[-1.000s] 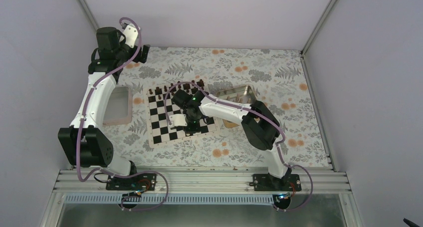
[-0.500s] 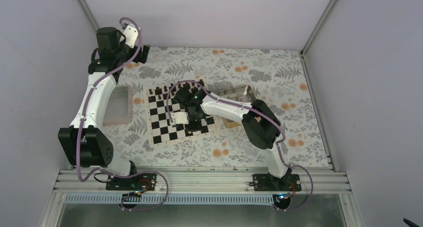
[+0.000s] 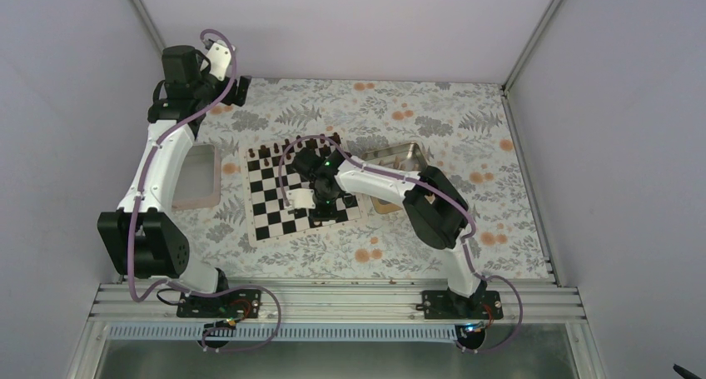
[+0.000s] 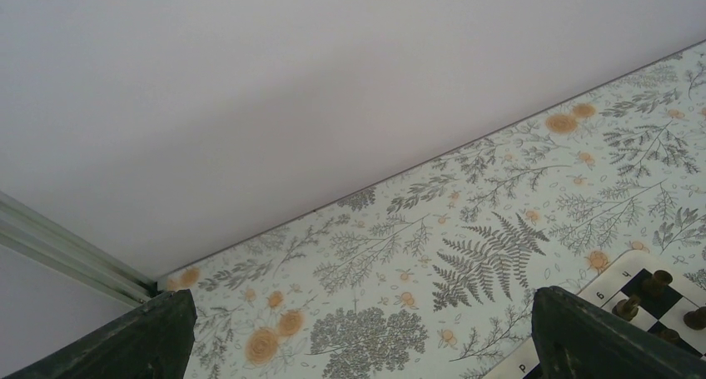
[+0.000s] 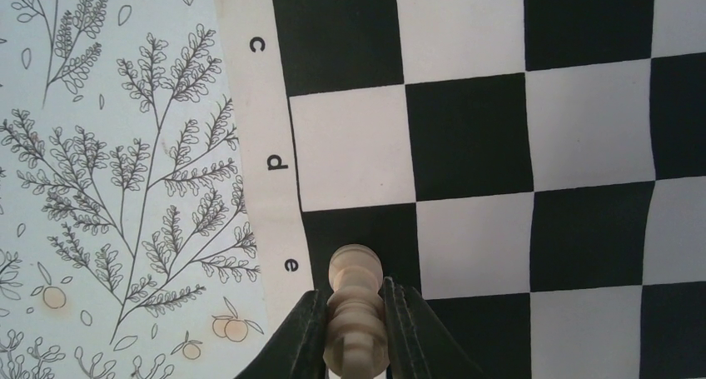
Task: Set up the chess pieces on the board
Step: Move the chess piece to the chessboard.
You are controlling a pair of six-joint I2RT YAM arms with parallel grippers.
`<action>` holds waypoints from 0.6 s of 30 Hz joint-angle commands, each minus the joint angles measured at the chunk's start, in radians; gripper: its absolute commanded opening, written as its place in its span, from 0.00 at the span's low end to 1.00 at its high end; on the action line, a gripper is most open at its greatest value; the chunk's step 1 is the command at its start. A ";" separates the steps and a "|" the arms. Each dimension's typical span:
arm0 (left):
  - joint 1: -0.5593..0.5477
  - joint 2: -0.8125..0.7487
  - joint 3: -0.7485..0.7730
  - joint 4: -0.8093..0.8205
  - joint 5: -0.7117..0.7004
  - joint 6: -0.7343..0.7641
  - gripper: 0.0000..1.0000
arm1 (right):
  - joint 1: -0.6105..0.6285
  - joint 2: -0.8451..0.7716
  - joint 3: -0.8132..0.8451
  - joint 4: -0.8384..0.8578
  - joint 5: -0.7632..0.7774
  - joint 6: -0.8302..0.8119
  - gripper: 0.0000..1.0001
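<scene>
My right gripper (image 5: 354, 302) is shut on a light tan chess piece (image 5: 355, 269). It holds the piece upright just over a black square by the letter "e" at the edge of the board (image 5: 466, 137). In the top view this gripper (image 3: 321, 202) hangs over the near right part of the board (image 3: 268, 206). Dark brown pieces (image 3: 291, 151) line the board's far edge. My left gripper (image 3: 241, 88) is raised at the far left of the table. Its fingers (image 4: 150, 339) stand wide apart and open, with only the floral cloth between them. A board corner (image 4: 626, 269) shows at the lower right of that view.
A gold tin tray (image 3: 403, 157) sits right of the board, partly under the right arm. A pale pink-rimmed tray (image 3: 196, 176) lies left of the board below the left arm. Walls close in the floral table at the back and sides.
The right wrist has shifted a little toward the board's far side with the tan piece still in its grip. The left arm has not moved.
</scene>
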State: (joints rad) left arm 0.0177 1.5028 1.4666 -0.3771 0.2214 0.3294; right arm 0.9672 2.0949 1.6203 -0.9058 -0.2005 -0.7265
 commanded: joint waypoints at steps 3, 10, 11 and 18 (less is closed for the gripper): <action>0.001 0.007 0.002 0.006 0.018 0.008 1.00 | -0.001 -0.010 -0.026 0.027 -0.014 0.013 0.15; 0.002 0.012 0.003 0.007 0.018 0.008 1.00 | -0.001 -0.022 -0.020 0.024 -0.028 0.011 0.49; 0.002 0.013 0.004 0.007 0.018 0.008 1.00 | -0.001 -0.024 -0.020 0.025 -0.025 0.012 0.51; 0.002 0.011 0.004 0.006 0.016 0.008 1.00 | -0.002 -0.036 -0.013 0.023 -0.021 0.012 0.55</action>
State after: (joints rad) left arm 0.0177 1.5108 1.4666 -0.3771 0.2214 0.3294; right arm 0.9672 2.0937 1.6047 -0.8871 -0.2058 -0.7166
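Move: The right hand still pinches a light chess piece over its place on the board, the dark e square on the nearest rank, directly beneath and some 3 cm below the hand point. Square d beside it is empty, about 4 cm to the left and 1 cm back; the box of light pieces lies roughly 22 cm right and 12 cm ahead. The e square is about 25 cm back, 23 cm right and 31 cm below the left hand. The right hand stays upright over the dark e square on the near rank, settling by well under half a centimetre without turning. Its fingers open from a narrow pinch to about half their full spread, one pad moving off towards the near edge and the other out over the board, so that both come free of the light chess piece and end up either side of it, with the hand still low around it. ##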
